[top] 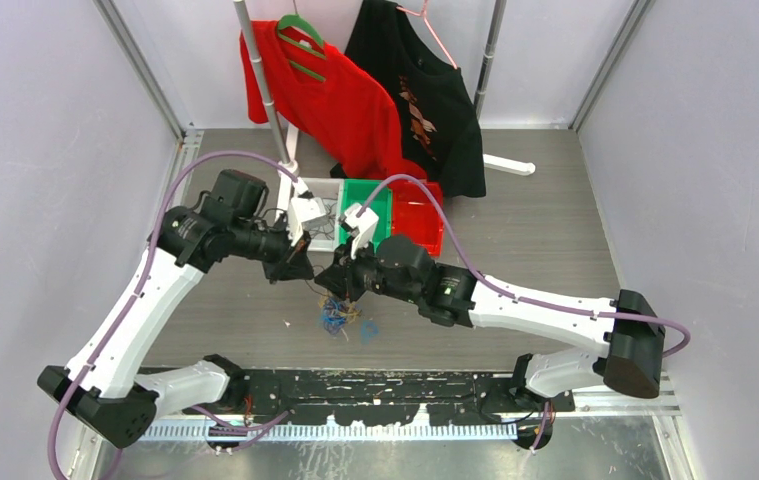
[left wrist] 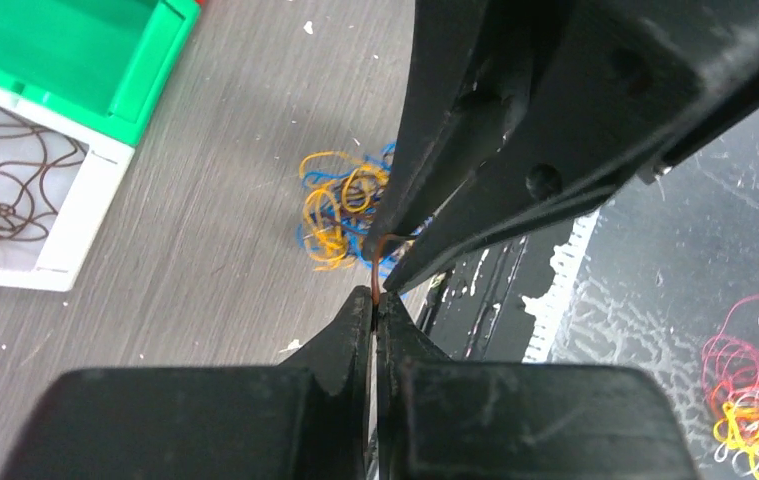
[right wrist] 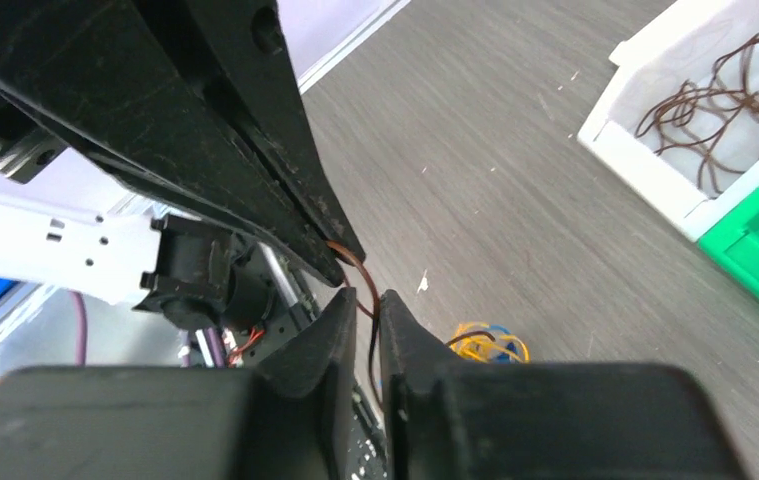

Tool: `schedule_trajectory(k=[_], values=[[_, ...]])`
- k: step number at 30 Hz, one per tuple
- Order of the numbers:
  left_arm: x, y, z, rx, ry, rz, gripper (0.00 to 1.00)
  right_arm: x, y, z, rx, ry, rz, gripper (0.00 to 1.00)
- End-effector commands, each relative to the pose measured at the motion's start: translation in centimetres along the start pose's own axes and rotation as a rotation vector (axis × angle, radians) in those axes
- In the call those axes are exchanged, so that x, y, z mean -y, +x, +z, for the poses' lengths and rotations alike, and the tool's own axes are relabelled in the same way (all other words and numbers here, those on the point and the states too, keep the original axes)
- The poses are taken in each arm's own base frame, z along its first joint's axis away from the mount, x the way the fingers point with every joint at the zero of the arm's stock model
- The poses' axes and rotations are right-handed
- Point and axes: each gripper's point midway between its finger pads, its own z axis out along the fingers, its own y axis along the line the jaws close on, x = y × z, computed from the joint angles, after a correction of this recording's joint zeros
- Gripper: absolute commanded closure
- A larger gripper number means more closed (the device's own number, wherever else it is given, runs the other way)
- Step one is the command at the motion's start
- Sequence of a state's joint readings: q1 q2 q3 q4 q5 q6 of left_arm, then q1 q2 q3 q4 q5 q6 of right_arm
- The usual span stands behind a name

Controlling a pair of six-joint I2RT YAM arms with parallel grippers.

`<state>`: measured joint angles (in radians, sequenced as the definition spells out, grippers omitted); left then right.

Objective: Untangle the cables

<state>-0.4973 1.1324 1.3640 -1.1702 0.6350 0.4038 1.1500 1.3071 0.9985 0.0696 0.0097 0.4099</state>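
Note:
The cables are a small clump of yellow and blue strands (top: pixel 339 316) lying on the table below both grippers; it also shows in the left wrist view (left wrist: pixel 337 206) and the right wrist view (right wrist: pixel 487 343). My left gripper (top: pixel 300 268) is shut on a thin brown strand (left wrist: pixel 377 285), pinched at its fingertips (left wrist: pixel 374 302). My right gripper (top: pixel 341 287) meets it tip to tip. Its jaws (right wrist: pixel 376 305) stand nearly closed, with the same brown strand (right wrist: pixel 359 272) running between them and down toward the clump. Both grippers hover above the table.
A white bin (top: pixel 307 189) holding brown strands, a green bin (top: pixel 387 200) and a red bin (top: pixel 419 229) stand behind the grippers. A rack with a red shirt (top: pixel 335 95) and a black shirt (top: pixel 425 90) is at the back. Red and yellow strands (left wrist: pixel 755 392) lie on the grey metal surface beyond the white toothed strip.

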Motion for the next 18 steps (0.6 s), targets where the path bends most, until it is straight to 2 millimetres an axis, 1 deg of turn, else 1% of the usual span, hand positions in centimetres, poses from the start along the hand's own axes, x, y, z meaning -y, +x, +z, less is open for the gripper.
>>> schedule_trajectory(k=[1,3,4,5,9,13,18], values=[[-0.5,-2.4,-1.6,0.092,-0.106,-0.087,1.0,0.7,-3.7,-0.4,0.172,0.054,0.012,0.72],[0.4,-2.8,-1.9,0.121,-0.086,-0.144,1.0,1.8,-4.2,-0.3,0.223,0.106,0.019,0.67],[0.7,-2.9,-2.0,0.132,-0.077,-0.168,1.0,2.3,-4.5,-0.2,0.248,0.129,0.022,0.62],[1.1,-3.1,-2.0,0.139,-0.062,-0.186,1.0,2.5,-4.7,0.0,0.275,0.139,0.029,0.58],[2.0,-3.5,-2.1,0.154,-0.021,-0.222,1.0,2.8,-5.4,0.9,0.333,0.145,0.049,0.54],[2.2,-4.1,-2.1,0.159,0.001,-0.23,1.0,2.3,-5.7,1.7,0.356,0.116,0.074,0.52],[2.4,-5.2,-2.4,0.176,0.025,-0.205,1.0,2.4,-5.0,2.3,0.366,0.101,0.117,0.49]])
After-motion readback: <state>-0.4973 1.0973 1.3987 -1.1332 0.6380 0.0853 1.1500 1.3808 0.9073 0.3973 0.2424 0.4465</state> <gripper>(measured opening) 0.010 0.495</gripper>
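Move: The tangled cable bundle hangs roughly 14 cm below the nearly touching hands, some 3 cm back and 4 cm to the right of the left hand, and about 2 cm back and 1 cm right of the right hand. From the left hand, the white box lies about 16 cm ahead, straight in line and 23 cm lower; the green box is equally far ahead and as low, some 9 cm right. The brown strand from the bundle stays pinched in the shut left fingers, which rise about 2.5 cm while swinging a little counter-clockwise. Around it the right fingers, already starting to part, open to about half as that hand slides some 4.5 cm forward, turning about 15 degrees clockwise with its fingertips tipping up, so the strand runs loosely over a right finger. ##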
